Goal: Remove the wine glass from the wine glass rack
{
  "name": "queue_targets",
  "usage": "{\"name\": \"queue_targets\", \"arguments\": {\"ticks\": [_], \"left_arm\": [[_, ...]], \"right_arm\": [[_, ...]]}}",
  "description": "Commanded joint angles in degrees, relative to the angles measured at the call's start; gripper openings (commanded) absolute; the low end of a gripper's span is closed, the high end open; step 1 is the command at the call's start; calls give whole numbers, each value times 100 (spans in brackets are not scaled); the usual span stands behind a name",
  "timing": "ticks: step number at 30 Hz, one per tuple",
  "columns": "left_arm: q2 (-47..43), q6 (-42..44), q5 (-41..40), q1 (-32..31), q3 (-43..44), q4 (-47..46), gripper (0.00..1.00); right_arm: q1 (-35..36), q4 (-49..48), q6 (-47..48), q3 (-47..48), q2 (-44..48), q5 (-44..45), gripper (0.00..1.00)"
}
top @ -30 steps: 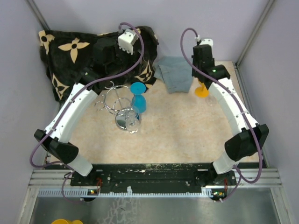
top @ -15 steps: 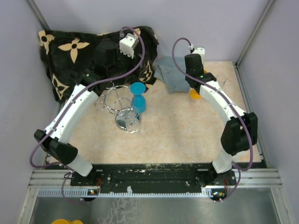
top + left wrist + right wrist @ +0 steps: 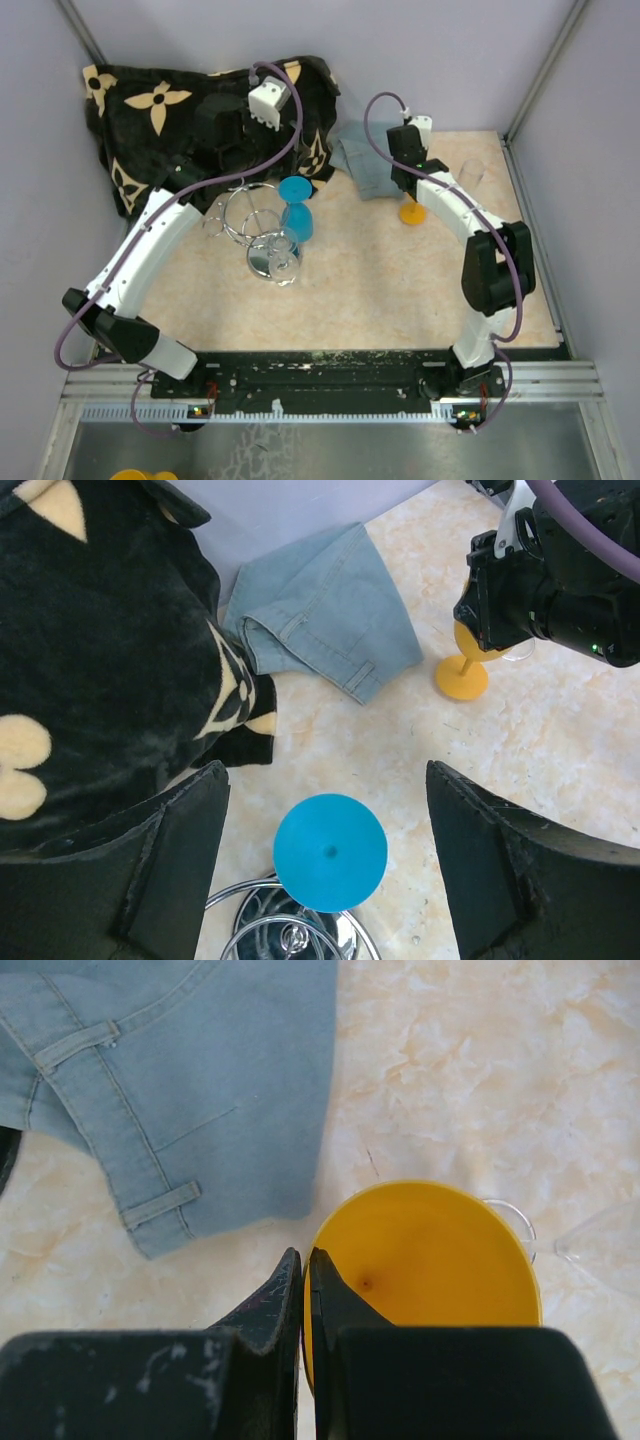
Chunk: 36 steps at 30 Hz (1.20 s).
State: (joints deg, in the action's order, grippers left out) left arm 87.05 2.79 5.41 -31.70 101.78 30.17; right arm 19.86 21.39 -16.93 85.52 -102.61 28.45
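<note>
The chrome wine glass rack (image 3: 245,212) stands left of the middle. A blue wine glass (image 3: 297,213) hangs on it upside down, foot up, and a clear glass (image 3: 283,260) hangs on its near side. In the left wrist view the blue foot (image 3: 330,852) sits over the rack's wire loops (image 3: 290,935). My left gripper (image 3: 325,772) is open and empty above the blue foot, with one finger on either side; it also shows in the top view (image 3: 228,135). My right gripper (image 3: 305,1265) (image 3: 405,185) is shut on the rim of a yellow wine glass (image 3: 430,1260), far right of the rack.
A black patterned cloth (image 3: 150,110) fills the back left corner. A folded denim cloth (image 3: 368,160) lies at the back middle. Another clear glass (image 3: 470,175) stands at the back right. Walls close in on both sides and behind.
My right arm has swung left and folded in, bringing the yellow glass a little left and nearer. My left arm has shifted slightly; its gripper stays open over the blue glass.
</note>
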Motion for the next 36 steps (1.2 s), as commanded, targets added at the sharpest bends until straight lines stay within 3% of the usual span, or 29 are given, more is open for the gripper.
{"name": "queue_targets", "arguments": {"ticks": [1, 5, 7, 11, 15, 26, 31, 36], "left_arm": [[-187, -1, 73, 39, -111, 51, 85], [-163, -21, 131, 41, -123, 67, 84], [-146, -35, 156, 36, -123, 65, 84], [-135, -59, 159, 42, -130, 75, 84], [-144, -78, 129, 50, -117, 76, 84], [-110, -270, 22, 182, -132, -10, 84], [-58, -412, 5, 422, -83, -55, 84], [-37, -443, -89, 775, 18, -106, 85]], "right_arm": [[-166, -106, -287, -136, 188, 73, 0], [-255, 20, -346, -202, 232, -63, 0], [-255, 79, -342, -219, 245, -79, 9], [-254, 107, -344, -229, 357, -161, 39], [-254, 173, -346, -27, 579, -283, 50], [-202, 1005, -366, 1816, 1108, -1059, 53], [-179, 1620, -834, 2579, 934, -2227, 54], [-90, 1367, -1686, 2176, 1103, -3656, 53]]}}
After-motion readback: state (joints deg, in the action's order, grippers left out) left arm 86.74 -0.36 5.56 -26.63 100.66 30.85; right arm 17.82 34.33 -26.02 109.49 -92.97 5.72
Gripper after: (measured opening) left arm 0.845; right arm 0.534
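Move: The yellow wine glass is already held by its left rim in the right hand, its middle about 3 cm to the right of that hand, level in the forward direction and some 8 cm below. A clear glass stands roughly 11 cm to the hand's right, level forward; the middle of the denim cloth lies about 12 cm ahead and 5 cm left. From the left hand the yellow glass is some 9 cm ahead and 24 cm right, well below. The yellow glass is eased about 2 cm to the right and down by the right hand, whose fingers then open to about half and let go of its rim. The hand dips a touch lower and back, then climbs quickly some 23 cm clear of the glass, swinging left and rolling its left side up about 25 degrees. The open left hand sinks slightly, then drifts a few centimetres left and forward. ##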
